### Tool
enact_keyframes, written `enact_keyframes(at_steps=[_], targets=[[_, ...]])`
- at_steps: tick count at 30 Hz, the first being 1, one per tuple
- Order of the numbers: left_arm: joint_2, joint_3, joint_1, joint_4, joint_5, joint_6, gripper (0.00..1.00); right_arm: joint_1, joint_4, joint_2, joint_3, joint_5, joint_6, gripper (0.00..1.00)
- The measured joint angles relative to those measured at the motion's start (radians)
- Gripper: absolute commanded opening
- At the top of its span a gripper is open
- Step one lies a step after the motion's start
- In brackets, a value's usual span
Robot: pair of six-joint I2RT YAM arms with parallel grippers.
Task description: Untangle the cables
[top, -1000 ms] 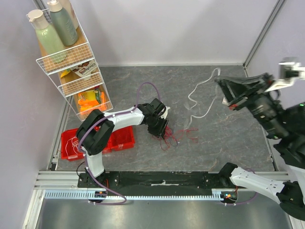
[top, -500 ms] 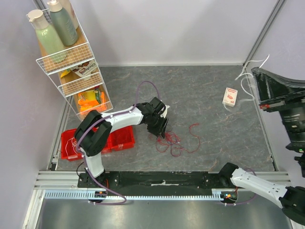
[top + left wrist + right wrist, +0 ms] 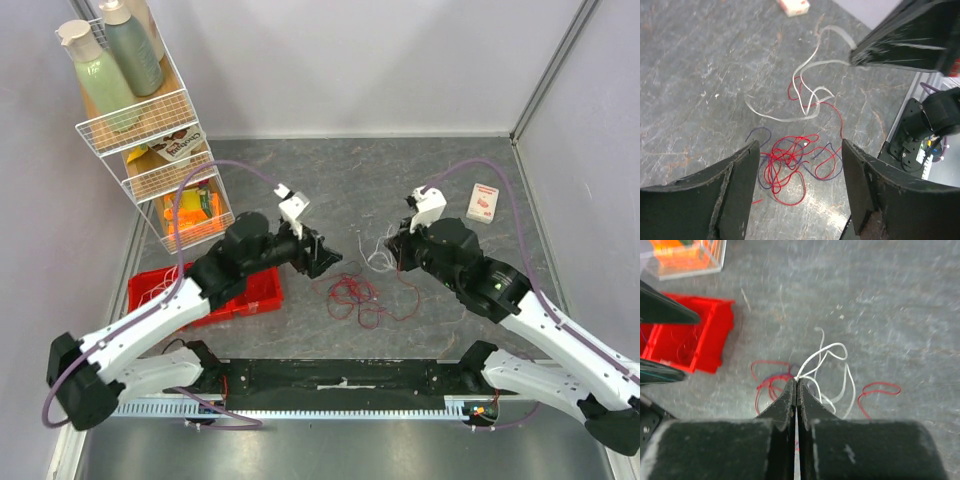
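Observation:
The cables lie in the middle of the table. A red and dark purple tangle point(image 3: 352, 297) sits loose on the grey surface, and it shows between my left fingers in the left wrist view point(image 3: 787, 160). The white cable point(image 3: 378, 256) loops just right of it point(image 3: 810, 102). My left gripper point(image 3: 327, 260) hovers open over the tangle's left side point(image 3: 799, 147), holding nothing. My right gripper point(image 3: 388, 255) is shut point(image 3: 797, 380) with the white cable point(image 3: 832, 362) coming out of its tips; red loops point(image 3: 771, 377) lie under it.
A wire rack point(image 3: 150, 165) with bottles and snack packs stands at the far left. A red bin point(image 3: 205, 295) sits below it, also in the right wrist view point(image 3: 685, 335). A small white and red box point(image 3: 483, 202) lies far right. A black rail point(image 3: 340, 375) lines the near edge.
My left gripper opened and drew back up off the red tangle. My right arm swung down from the far right, bringing the white cable to the table's middle beside the tangle.

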Motion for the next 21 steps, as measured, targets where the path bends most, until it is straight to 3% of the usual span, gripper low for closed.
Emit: enact_keyframes(at_steps=[7, 12, 21], targets=[[-0.231, -0.305, -0.011, 0.369, 0.128, 0.041, 0.79, 0.000, -0.012, 0.059, -0.020, -0.209, 0.018, 0.00], [-0.208, -0.320, -0.042, 0.492, 0.188, 0.061, 0.89, 0.000, 0.057, 0.097, -0.020, -0.394, 0.063, 0.00], [-0.232, -0.381, -0.087, 0.604, 0.198, 0.126, 0.93, 0.000, 0.245, 0.111, -0.020, -0.597, 0.201, 0.00]])
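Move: The white cable that both hands work on hangs in loops from the right fingertips; from the left hand its middle is about 11 cm to the right, level fore and aft, some 3 cm lower. From the right hand, the open left gripper is about 13 cm to the left, 1 cm back and near its height. The red and blue tangle lies on the table, 2 cm back, 7 cm right and 21 cm below the left hand. The shut right fingers keep their pinch on the white cable and carry it some 10 cm left and 6 cm back, in between the left fingers, dipping a little before rising and swinging about 30 degrees counter-clockwise with the left side rolling up. The left hand draws back about 7 cm and slightly up, tips its fingers up and clockwise, and opens wider. ##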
